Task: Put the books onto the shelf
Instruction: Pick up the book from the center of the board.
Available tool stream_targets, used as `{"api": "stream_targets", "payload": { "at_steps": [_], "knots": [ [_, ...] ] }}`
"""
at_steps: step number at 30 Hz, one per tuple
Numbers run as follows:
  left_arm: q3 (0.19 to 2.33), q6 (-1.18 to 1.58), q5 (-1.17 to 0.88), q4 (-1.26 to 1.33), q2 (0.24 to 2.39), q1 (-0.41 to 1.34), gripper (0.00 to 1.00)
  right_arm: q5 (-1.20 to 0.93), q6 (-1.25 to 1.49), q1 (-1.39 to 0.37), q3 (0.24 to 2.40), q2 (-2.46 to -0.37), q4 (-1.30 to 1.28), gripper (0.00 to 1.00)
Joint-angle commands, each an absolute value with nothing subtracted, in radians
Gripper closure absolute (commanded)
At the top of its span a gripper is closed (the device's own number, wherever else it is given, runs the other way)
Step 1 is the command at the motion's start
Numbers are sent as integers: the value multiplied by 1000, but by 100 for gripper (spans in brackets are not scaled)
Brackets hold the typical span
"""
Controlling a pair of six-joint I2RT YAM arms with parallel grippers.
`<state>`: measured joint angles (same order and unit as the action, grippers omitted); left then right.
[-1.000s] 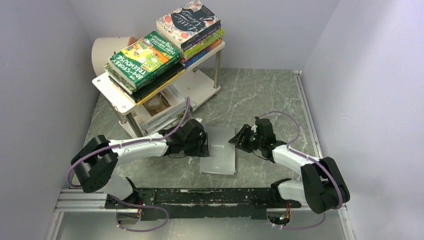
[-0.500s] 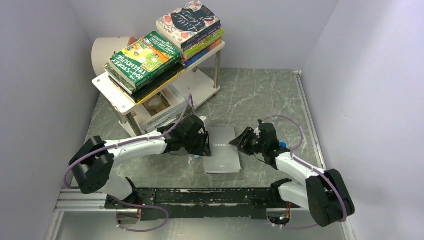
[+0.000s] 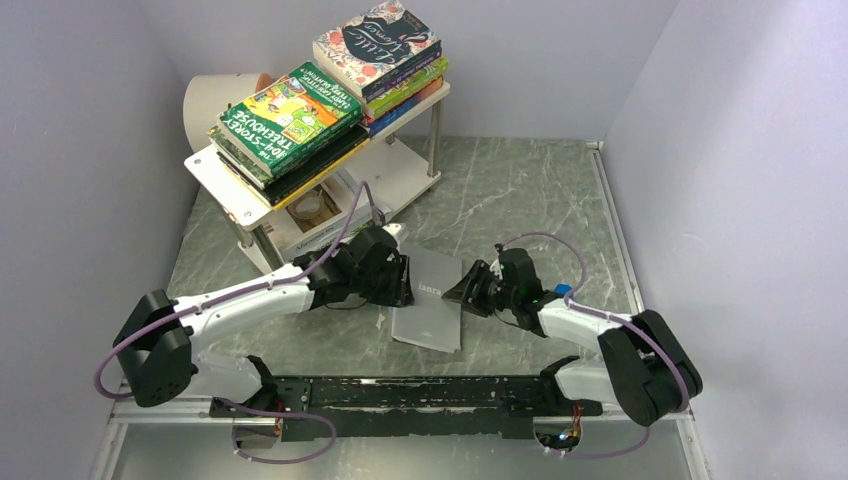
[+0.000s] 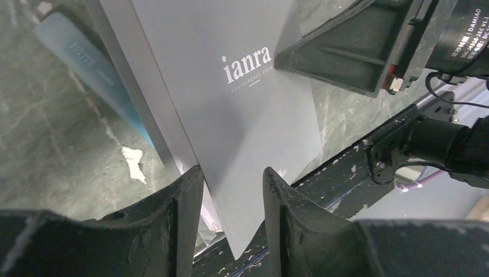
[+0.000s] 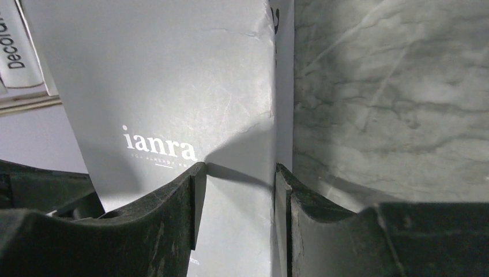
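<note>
A thin grey book [image 3: 432, 312] marked "ianra" sits tilted between my two grippers in front of the shelf [image 3: 226, 186]. My left gripper [image 3: 401, 284] is shut on its left edge, and the cover [image 4: 230, 98] runs between the fingers [image 4: 230, 179]. The right gripper [image 3: 461, 290] is shut on its right edge, one finger on the cover [image 5: 173, 86] and one at the book's side [image 5: 236, 173]. The shelf's top board carries two stacks, a green Treehouse book [image 3: 290, 115] on one and a floral Little Women [image 3: 378, 42] on the other. White books [image 3: 320, 236] lie on the lower board.
A white cylinder [image 3: 214, 95] lies behind the shelf by the left wall. A flat blue bar [image 4: 86, 63] lies on the marble beneath the grey book's left side. A small blue block [image 3: 565, 290] shows by the right arm. The black base rail [image 3: 400, 396] runs along the near edge.
The left gripper has closed on the grey book's edge. The left gripper has risen and the right one has shifted a little, and the book has turned and tilted with them.
</note>
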<state>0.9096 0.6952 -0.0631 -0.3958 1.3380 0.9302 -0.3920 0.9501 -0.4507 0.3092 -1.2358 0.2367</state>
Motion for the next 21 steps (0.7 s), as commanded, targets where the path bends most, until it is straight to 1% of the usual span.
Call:
{"api": "stream_targets", "payload": {
  "at_steps": [1,4,7,8,9,12,14,18,21],
  "knots": [
    [902,717,12,-380,1313,934,53,-440,970,-515,369,-1293,335,52],
    [871,736,72,-405,1309,931,49,-402,944,-538,398,-1337,305,52],
    [832,763,105,-407,1304,920,43,-349,889,-560,442,-1383,239,52],
    [823,774,120,-411,1301,917,39,-329,869,-567,455,-1393,215,52],
    [813,788,139,-417,1297,916,33,-309,855,-573,465,-1402,195,52],
    [785,818,187,-429,1280,906,18,-276,828,-579,481,-1419,161,52],
    [757,830,188,-416,1264,894,12,-262,815,-578,489,-1425,143,52],
    [693,856,159,-370,1228,859,6,-246,797,-578,502,-1432,122,51],
    [645,865,120,-311,1206,835,3,-246,790,-579,509,-1451,116,49]
  ]
}}
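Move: From the left hand, the middle of the grey book lies about 4 cm to the right, 2 cm ahead and 9 cm below. A light-blue strip lies roughly 4 cm left, 4 cm ahead and 11 cm below. The white book on the lower shelf is some 18 cm left and 18 cm ahead, about 5 cm lower. From the right hand, the grey book's middle is about 6 cm left, level with it and 2 cm below. Left hand goes 7 cm left, sinks, opening wide over the book's left edge; right hand pushes book 3 cm left. ##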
